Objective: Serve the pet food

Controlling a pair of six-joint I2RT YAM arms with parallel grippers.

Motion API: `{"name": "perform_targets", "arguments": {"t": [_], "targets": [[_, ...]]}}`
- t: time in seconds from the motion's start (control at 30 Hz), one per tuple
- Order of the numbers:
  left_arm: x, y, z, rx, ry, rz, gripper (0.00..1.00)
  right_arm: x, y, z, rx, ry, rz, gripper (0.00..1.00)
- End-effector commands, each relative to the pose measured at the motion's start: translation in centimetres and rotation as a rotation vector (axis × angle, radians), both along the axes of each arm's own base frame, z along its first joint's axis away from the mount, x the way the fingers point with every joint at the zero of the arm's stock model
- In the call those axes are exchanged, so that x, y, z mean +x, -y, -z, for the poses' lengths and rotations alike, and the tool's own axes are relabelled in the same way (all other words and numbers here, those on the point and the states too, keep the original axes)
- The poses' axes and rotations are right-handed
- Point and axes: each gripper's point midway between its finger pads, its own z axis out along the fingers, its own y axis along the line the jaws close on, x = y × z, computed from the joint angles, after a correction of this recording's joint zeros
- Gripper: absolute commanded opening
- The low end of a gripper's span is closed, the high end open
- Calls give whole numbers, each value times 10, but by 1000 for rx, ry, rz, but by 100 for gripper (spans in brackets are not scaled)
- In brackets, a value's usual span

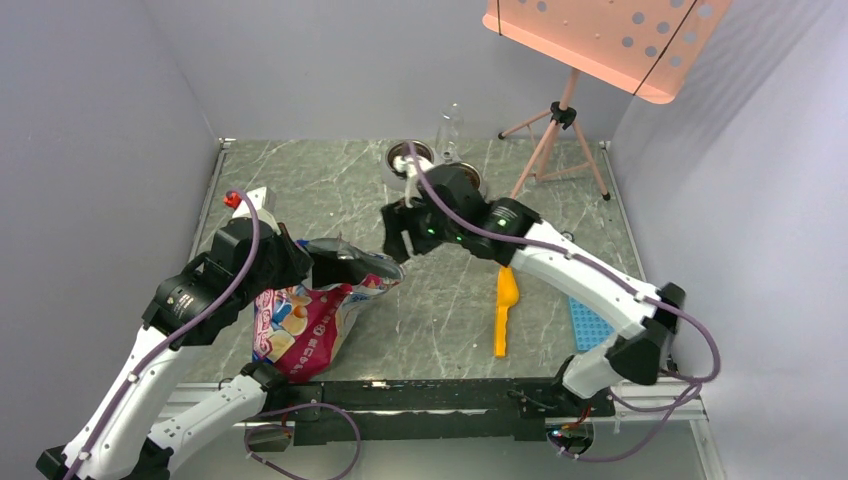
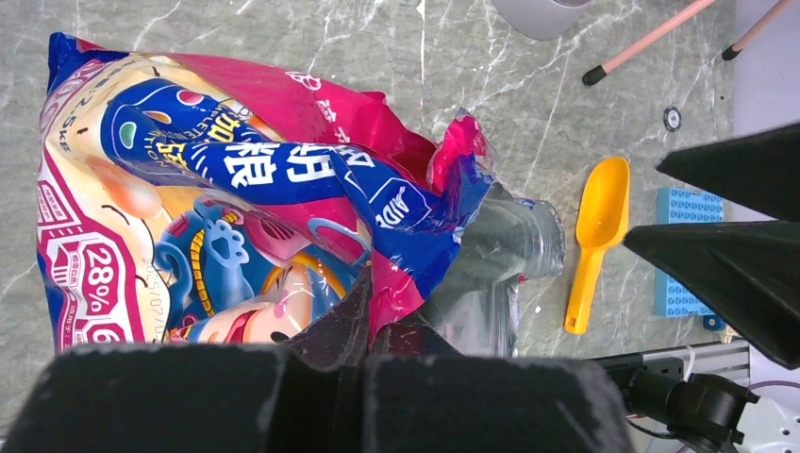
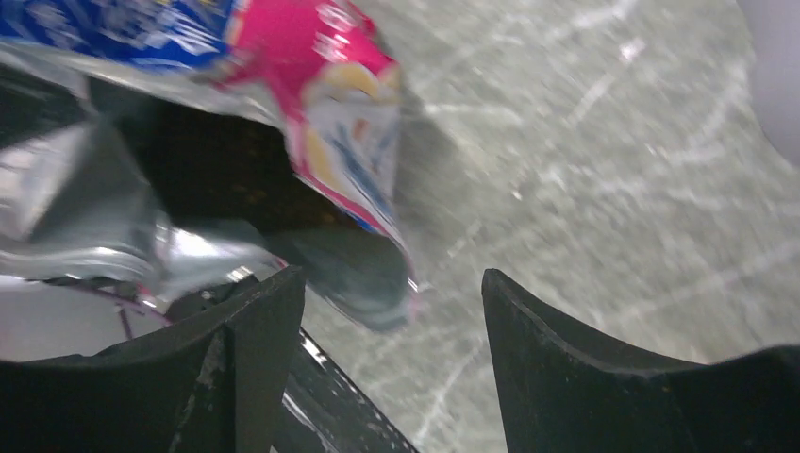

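Note:
The printed pink-and-blue bag (image 1: 305,330) stands on the table with its silver-lined mouth (image 1: 362,265) facing up. My left gripper (image 2: 370,316) is shut on a fold of the bag (image 2: 236,189) beside that mouth. My right gripper (image 1: 397,243) hovers just right of the mouth, open, with nothing between its fingers (image 3: 255,321). In the right wrist view the bag's rim (image 3: 330,142) hangs just ahead of the right gripper (image 3: 387,283), and the inside is dark and blurred. The pet food is hidden inside the bag. A yellow scoop (image 1: 505,310) lies on the table, right of the bag.
Two metal bowls (image 1: 412,154) (image 1: 468,178) and a clear bottle (image 1: 450,128) stand at the back, partly behind the right arm. A pink tripod (image 1: 560,130) stands at the back right. A blue studded plate (image 1: 590,322) lies near the right arm's base.

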Motion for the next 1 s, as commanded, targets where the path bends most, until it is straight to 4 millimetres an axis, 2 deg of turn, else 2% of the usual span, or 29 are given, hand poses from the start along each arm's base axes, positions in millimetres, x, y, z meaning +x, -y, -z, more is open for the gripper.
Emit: {"name": "perform_targets", "arguments": {"t": [0.0, 0.07, 0.13, 0.27, 0.33, 0.43, 0.5, 0.53, 0.63, 0.77, 0.97], "targets": [[2, -5, -8, 5, 20, -27, 0, 0, -61, -4, 24, 37, -229, 72], [0, -6, -9, 3, 21, -30, 0, 2, -83, 10, -19, 26, -261, 71], [-1, -8, -10, 6, 25, -31, 0, 4, -102, 13, -31, 27, -281, 70], [-3, -10, -11, 0, 27, -38, 0, 17, -120, 33, -52, -8, -246, 64], [-4, -10, -13, -5, 33, -39, 0, 20, -125, 36, -55, -22, -234, 52], [-4, -9, -16, -11, 46, -33, 0, 23, -125, 29, -41, -22, -207, 21], [-3, -8, -18, -12, 53, -23, 0, 24, -119, 18, -11, -26, -176, 3], [-2, -6, -19, -14, 56, -15, 0, 23, -114, 10, 15, -31, -160, 0], [2, 2, -22, -20, 58, 20, 0, 26, -93, -15, 93, -67, -75, 0], [10, 23, -30, -50, 56, 95, 0, 35, -59, -63, 227, -66, 77, 0], [32, 74, -60, -143, 97, 280, 0, 69, -15, -119, 367, -37, 346, 0]]}}
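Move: The far corner of the pet food bag's open rim lies about 12 cm to the right hand's left, 1 cm ahead and 7 cm below it. From the same hand the double bowl sits some 27 cm ahead, 6 cm to the right and 24 cm down, the yellow scoop some 7 cm back, 20 cm to the right and 25 cm down. From the left hand, already clamped on the bag's rim, that corner is roughly 6 cm ahead, 8 cm right and 5 cm lower. The right hand sweeps about 12 cm left with open fingers, dropping some 7 cm onto the far corner of the bag's open rim, and shuts its fingers to pinch it. Keeping that pinch it draws back about 6 cm to the right and rises nearly 5 cm, fingers tipping down and wrist turning clockwise, while the left hand, still gripping its own part of the rim, barely moves until late and then follows to the right and slightly up and forward. ##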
